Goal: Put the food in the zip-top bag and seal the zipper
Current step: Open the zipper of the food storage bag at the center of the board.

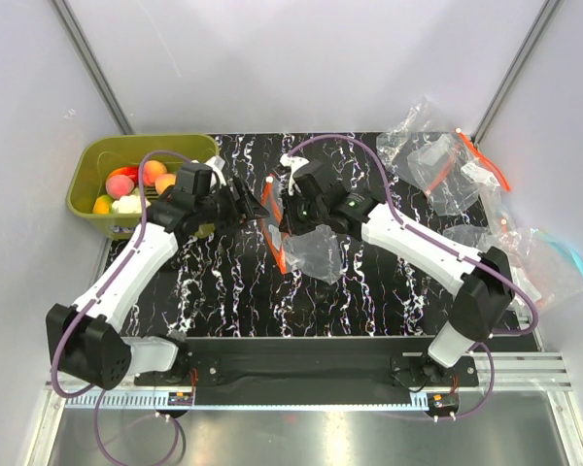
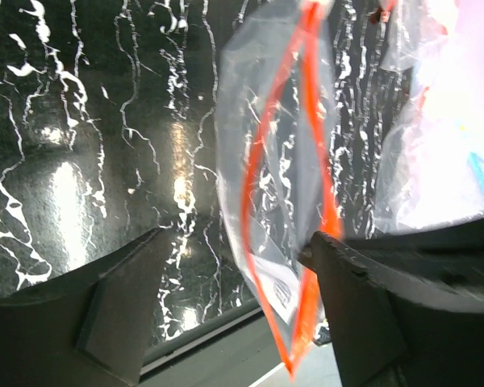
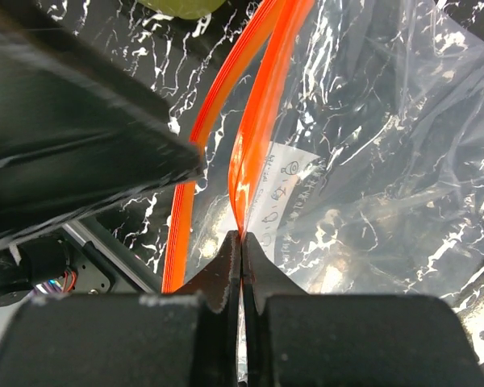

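Note:
The zip-top bag [image 1: 316, 254] hangs crumpled over the middle of the black marbled table, its mouth held apart. My right gripper [image 3: 242, 235] is shut on one lip of the red-orange zipper [image 3: 254, 121]; the other lip [image 3: 181, 218] hangs free to its left. My left gripper [image 2: 234, 262] is open around the bag's mouth [image 2: 282, 185], and its right finger [image 2: 363, 306] touches the orange strip while the left finger [image 2: 121, 298] stands clear. In the top view the two grippers [image 1: 241, 201] [image 1: 287, 209] face each other across the zipper [image 1: 275, 218]. The food, orange-pink round fruits [image 1: 154, 171], lies in the green bin.
The green bin [image 1: 189, 146] stands at the table's back left, with a white cauliflower [image 1: 126, 204] and a red item among the fruits. More clear bags are piled at the back right [image 1: 437, 160], and one with a light-blue strip [image 1: 554, 257] lies at the right edge.

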Controlling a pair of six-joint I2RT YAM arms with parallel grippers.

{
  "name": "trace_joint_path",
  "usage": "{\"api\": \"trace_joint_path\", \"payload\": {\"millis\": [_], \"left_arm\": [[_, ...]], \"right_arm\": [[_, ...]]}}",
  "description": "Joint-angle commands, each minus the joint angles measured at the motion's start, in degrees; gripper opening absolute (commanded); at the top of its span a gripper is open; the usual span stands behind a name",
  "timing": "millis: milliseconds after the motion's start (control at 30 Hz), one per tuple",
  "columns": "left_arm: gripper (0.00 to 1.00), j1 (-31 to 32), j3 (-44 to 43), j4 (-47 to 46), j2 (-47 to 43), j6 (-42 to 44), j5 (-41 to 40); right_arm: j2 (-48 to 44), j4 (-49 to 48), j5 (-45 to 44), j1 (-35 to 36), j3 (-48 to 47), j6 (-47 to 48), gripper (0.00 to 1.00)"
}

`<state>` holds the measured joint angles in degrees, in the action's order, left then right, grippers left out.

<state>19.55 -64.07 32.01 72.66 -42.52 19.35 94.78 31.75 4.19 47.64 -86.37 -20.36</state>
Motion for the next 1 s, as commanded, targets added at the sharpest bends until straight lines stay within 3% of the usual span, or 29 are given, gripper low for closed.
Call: {"api": "trace_joint_path", "payload": {"millis": [0,167,267,333,367,433,467,533,567,700,967], "left_arm": [[0.75,0.58,0.35,-4.67,1.42,0.51,-1.34],[0.65,1.80,0.27,-7.22,4.41,0.69,-2.13],[0.41,2.85,-0.52,-8.89,6.70,0.77,-2.56],[0.09,3.21,-1.14,-9.07,8.45,1.04,-2.92],[0.00,3.21,-1.49,-8.72,8.81,1.30,-2.74],[0.00,3.30,-2.11,-8.54,9.07,1.91,-3.09],[0.00,3.47,-2.37,-8.28,8.90,2.18,-3.53],[0.00,4.44,-3.77,-7.67,8.11,3.76,-5.54],[0.00,4.97,-4.65,-6.10,7.93,4.46,-6.43],[0.00,7.69,-8.26,-3.53,6.97,6.40,-9.77],[0.00,12.09,-12.39,0.59,7.23,6.31,-15.04]], "right_arm": [[-3.64,-1.16,2.05,-0.61,-0.91,0.76,0.00],[-5.40,-2.39,3.11,-0.88,0.76,0.76,0.00],[-5.75,-2.04,3.55,-1.23,1.29,0.85,0.00],[-6.27,-1.69,3.20,-1.58,1.47,0.67,0.00],[-6.45,-1.34,2.94,-1.84,1.47,0.67,0.00],[-6.63,-0.03,1.71,-2.28,1.03,0.41,0.07],[-6.72,0.59,1.18,-2.55,0.76,0.41,0.28],[-6.28,3.05,-0.93,-2.64,-0.46,0.58,0.51],[-6.02,4.01,-1.54,-2.64,-1.25,0.67,0.67],[-5.66,7.80,-3.48,-2.55,-5.29,1.02,0.77],[-5.22,10.53,-3.92,-2.46,-10.92,3.05,0.70]]}}
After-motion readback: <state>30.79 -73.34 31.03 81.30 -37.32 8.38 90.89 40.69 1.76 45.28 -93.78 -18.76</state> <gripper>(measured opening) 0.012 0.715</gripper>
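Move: Hanging between the left hand's open fingers is the zip-top bag's left orange zipper lip, about 5 cm below the hand point, 2 cm ahead and 2 cm to the right. The right lip, still pinched by the right hand, is some 5 cm to the left hand's right and 2 cm back; the zipper's white end stands 8 cm ahead, 2 cm right. From the right hand, the left lip lies about 3 cm ahead, 2 cm left and 5 cm lower. Sinking about 5 cm, with a little forward and right, the left hand straddles the left zipper lip and shuts on it, then lifts some 5 cm and carries on about 3 cm to the right towards the right hand, its wrist turning slightly. The right hand first eases up 2 cm with its lip, then opens, lets go while shifting 3 cm right, and rises about 4 cm more, fingers open. ##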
